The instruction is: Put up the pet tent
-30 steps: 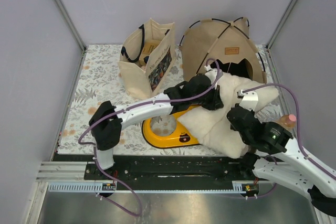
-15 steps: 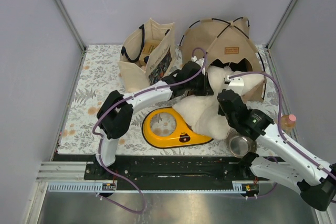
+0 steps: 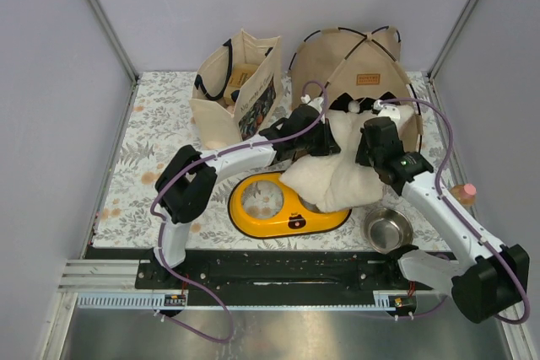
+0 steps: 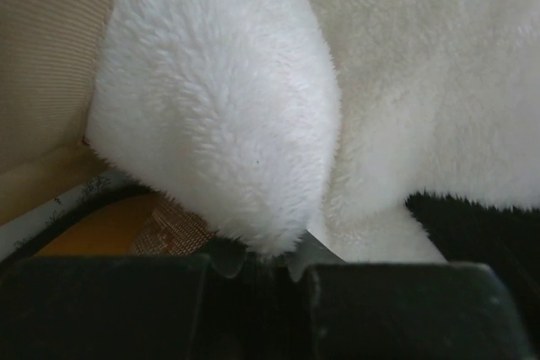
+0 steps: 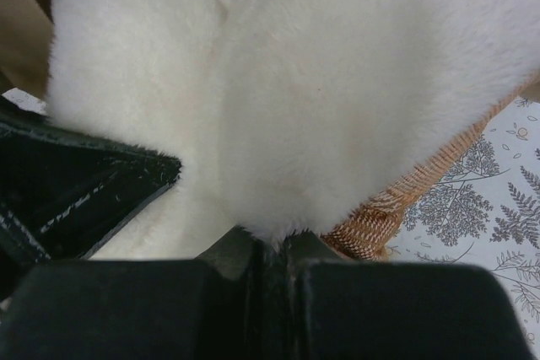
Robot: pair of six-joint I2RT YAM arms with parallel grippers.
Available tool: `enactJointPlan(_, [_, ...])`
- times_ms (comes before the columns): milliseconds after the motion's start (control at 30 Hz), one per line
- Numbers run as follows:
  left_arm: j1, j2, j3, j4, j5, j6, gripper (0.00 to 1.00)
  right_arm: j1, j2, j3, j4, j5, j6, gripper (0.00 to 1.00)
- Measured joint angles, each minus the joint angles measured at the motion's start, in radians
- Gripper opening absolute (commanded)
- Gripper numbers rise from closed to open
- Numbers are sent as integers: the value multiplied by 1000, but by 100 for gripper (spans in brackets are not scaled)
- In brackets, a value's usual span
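The pet tent (image 3: 361, 63), tan canvas with thin black poles and a small brown label, stands upright at the back right with its arched doorway facing the arms. A cream fluffy pillow (image 3: 336, 176) hangs between both grippers, its far end at the doorway and its near end draped over a yellow dish. My left gripper (image 3: 327, 134) is shut on the pillow's left edge (image 4: 228, 115). My right gripper (image 3: 377, 128) is shut on its right edge (image 5: 287, 107). In the wrist views the left gripper (image 4: 260, 255) and right gripper (image 5: 270, 246) each pinch white fur. Tan tent fabric (image 4: 42, 56) lies just left.
A beige tote bag (image 3: 236, 94) with black handles stands at the back left, next to the tent. The yellow dish (image 3: 263, 208) lies at the front centre. A steel bowl (image 3: 387, 229) sits at the front right, and a pink-capped bottle (image 3: 463, 194) near the right wall.
Both arms have carried the pillow away from the near edge toward the tent doorway. The steel bowl, covered before, now shows. The right arm has stretched forward.
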Motion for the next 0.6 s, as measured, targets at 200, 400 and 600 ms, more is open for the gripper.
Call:
enactJointPlan(200, [0, 0, -6, 0, -37, -14, 1, -50, 115, 49, 26, -39, -2, 20])
enactJointPlan(400, [0, 3, -6, 0, -54, -30, 1, -71, 230, 109, 30, -37, -23, 27])
enactJointPlan(600, [0, 23, -6, 13, -60, -42, 1, -79, 311, 157, 26, -24, -32, 21])
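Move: The tent's dark entrance, where the cushion is headed, has its middle about 8 cm straight ahead of the right hand and 5 cm lower; the hanging ball is some 10 cm ahead and 2 cm left. The yellow feeder lies about 14 cm back and 19 cm left, the steel bowl 20 cm back and 7 cm right, both some 15 cm below. From the left hand the entrance is about 7 cm ahead, 9 cm right, slightly below. With the plush cushion still between its pads, the right hand pushes about 5 cm forward and some 3 cm down towards the tent entrance, fingers tipping slightly downward, and partway along opens a little, about a fifth of its range, easing its pinch. The left hand keeps its own pinch on the cushion's left side almost in place, settling about a centimetre forward and down. ##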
